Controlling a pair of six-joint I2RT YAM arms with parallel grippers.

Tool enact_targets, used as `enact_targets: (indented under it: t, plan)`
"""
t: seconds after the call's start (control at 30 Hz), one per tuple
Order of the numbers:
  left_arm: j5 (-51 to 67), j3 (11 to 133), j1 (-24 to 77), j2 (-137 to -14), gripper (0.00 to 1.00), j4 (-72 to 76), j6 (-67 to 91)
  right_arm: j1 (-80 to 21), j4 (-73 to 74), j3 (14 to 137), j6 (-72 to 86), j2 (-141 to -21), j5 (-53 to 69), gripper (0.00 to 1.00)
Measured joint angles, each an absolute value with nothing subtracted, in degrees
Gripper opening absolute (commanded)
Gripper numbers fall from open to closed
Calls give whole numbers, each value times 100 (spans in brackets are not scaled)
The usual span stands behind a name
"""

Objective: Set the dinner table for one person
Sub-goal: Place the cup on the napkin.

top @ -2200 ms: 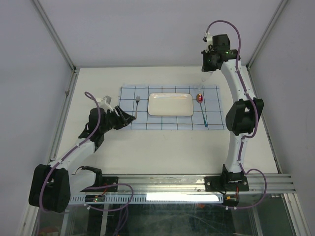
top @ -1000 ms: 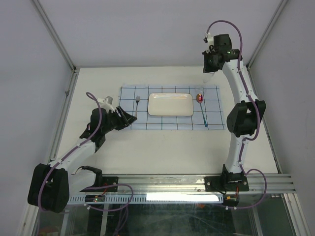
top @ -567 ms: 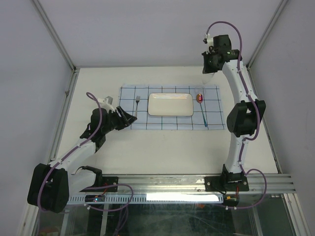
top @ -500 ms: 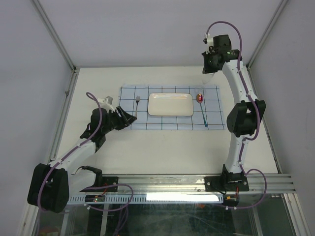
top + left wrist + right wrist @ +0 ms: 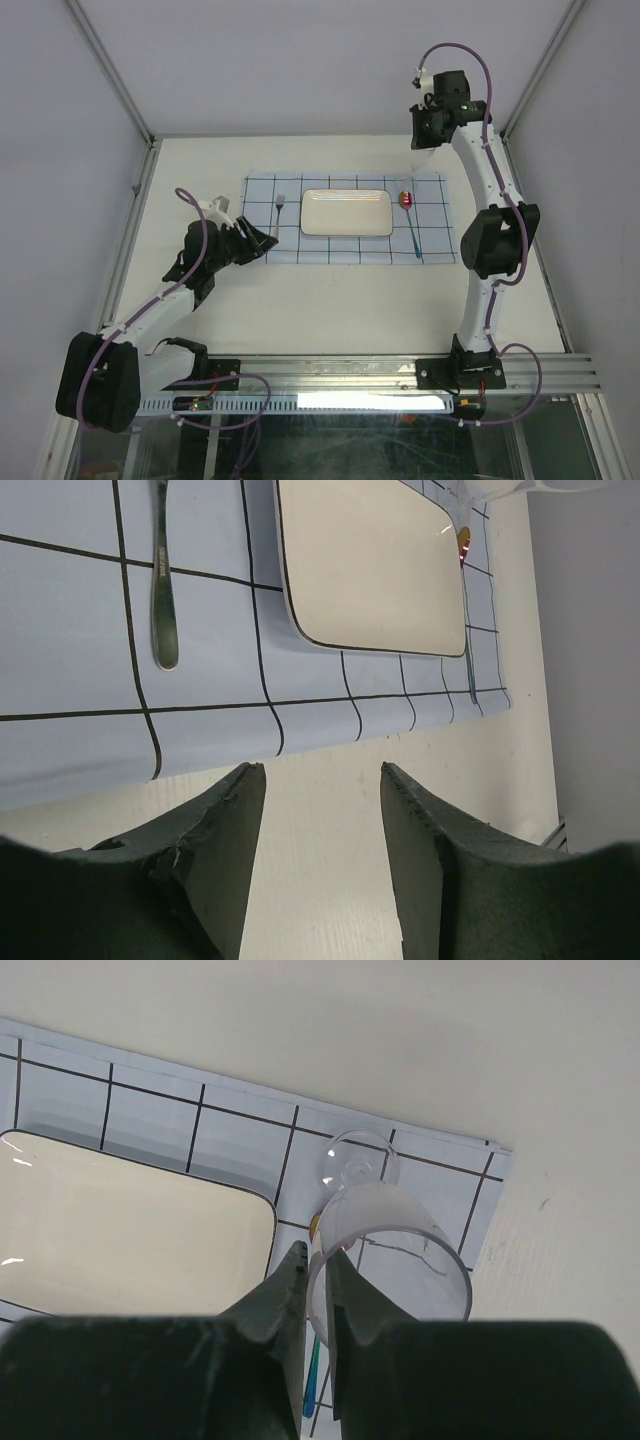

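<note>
The dinner table [image 5: 330, 300] carries a pale-blue grid cloth [image 5: 345, 250]. On the cloth lie a white rectangular plate [image 5: 347, 212], a fork [image 5: 279, 210] to its left and a red-bowled, teal-handled spoon [image 5: 410, 220] to its right. My right gripper [image 5: 315, 1255] is shut on the rim wall of a clear stemmed glass [image 5: 400, 1250]. The glass's foot sits over the cloth's far right corner, above the spoon. My left gripper [image 5: 322, 770] is open with nothing in it, over bare table just off the cloth's near left edge, short of the fork [image 5: 163, 590].
Aluminium rails [image 5: 130, 200] edge the table, with grey walls behind and at both sides. The right arm [image 5: 490, 240] reaches up along the table's right side. Bare tabletop [image 5: 350, 1040] lies beyond the cloth's far edge.
The right gripper with the glass has shifted only slightly at the cloth's far right corner. The left arm has stayed still.
</note>
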State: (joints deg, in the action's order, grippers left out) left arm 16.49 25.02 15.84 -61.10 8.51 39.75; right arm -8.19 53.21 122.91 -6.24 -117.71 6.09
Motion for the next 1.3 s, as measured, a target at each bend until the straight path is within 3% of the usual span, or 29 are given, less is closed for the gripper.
enact_targets:
  t: [0.2,0.47,1.3]
  plan:
    - [1643,2502,1584,-6169,51,847,3972,-819,5284,12291,-637,-11773,609,12]
    - [1627,2502,1601,-6276,51,851,3972,-819,5234,12311,-639,-11784,642,27]
    - [1503,2512,1658,-6418,51,851,3970,-851,4442,12322,-639,-11830,635,39]
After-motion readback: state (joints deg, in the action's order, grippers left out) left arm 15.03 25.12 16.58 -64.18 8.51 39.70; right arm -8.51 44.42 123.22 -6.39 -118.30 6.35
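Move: Right at the right hand's barely parted fingertips is the clear cup's rim. The cup stands on the napkin's far right part, its middle about 2 cm back, 2 cm to the right and 9 cm below. Lower down, the plate's middle is some 13 cm left and 9 cm back of this hand, the spoon's about 13 cm back and 1 cm right. From the left hand the cup lies roughly 16 cm ahead, 32 cm right, about level. Opening its fingers from nearly shut to a bit over a third, the right hand lets go of the cup's rim wall. It creeps forward at first, then speeds up, forward and rising, for about 4 cm in all, coming clear of the rim as the fingertips tilt up some 8 degrees. ##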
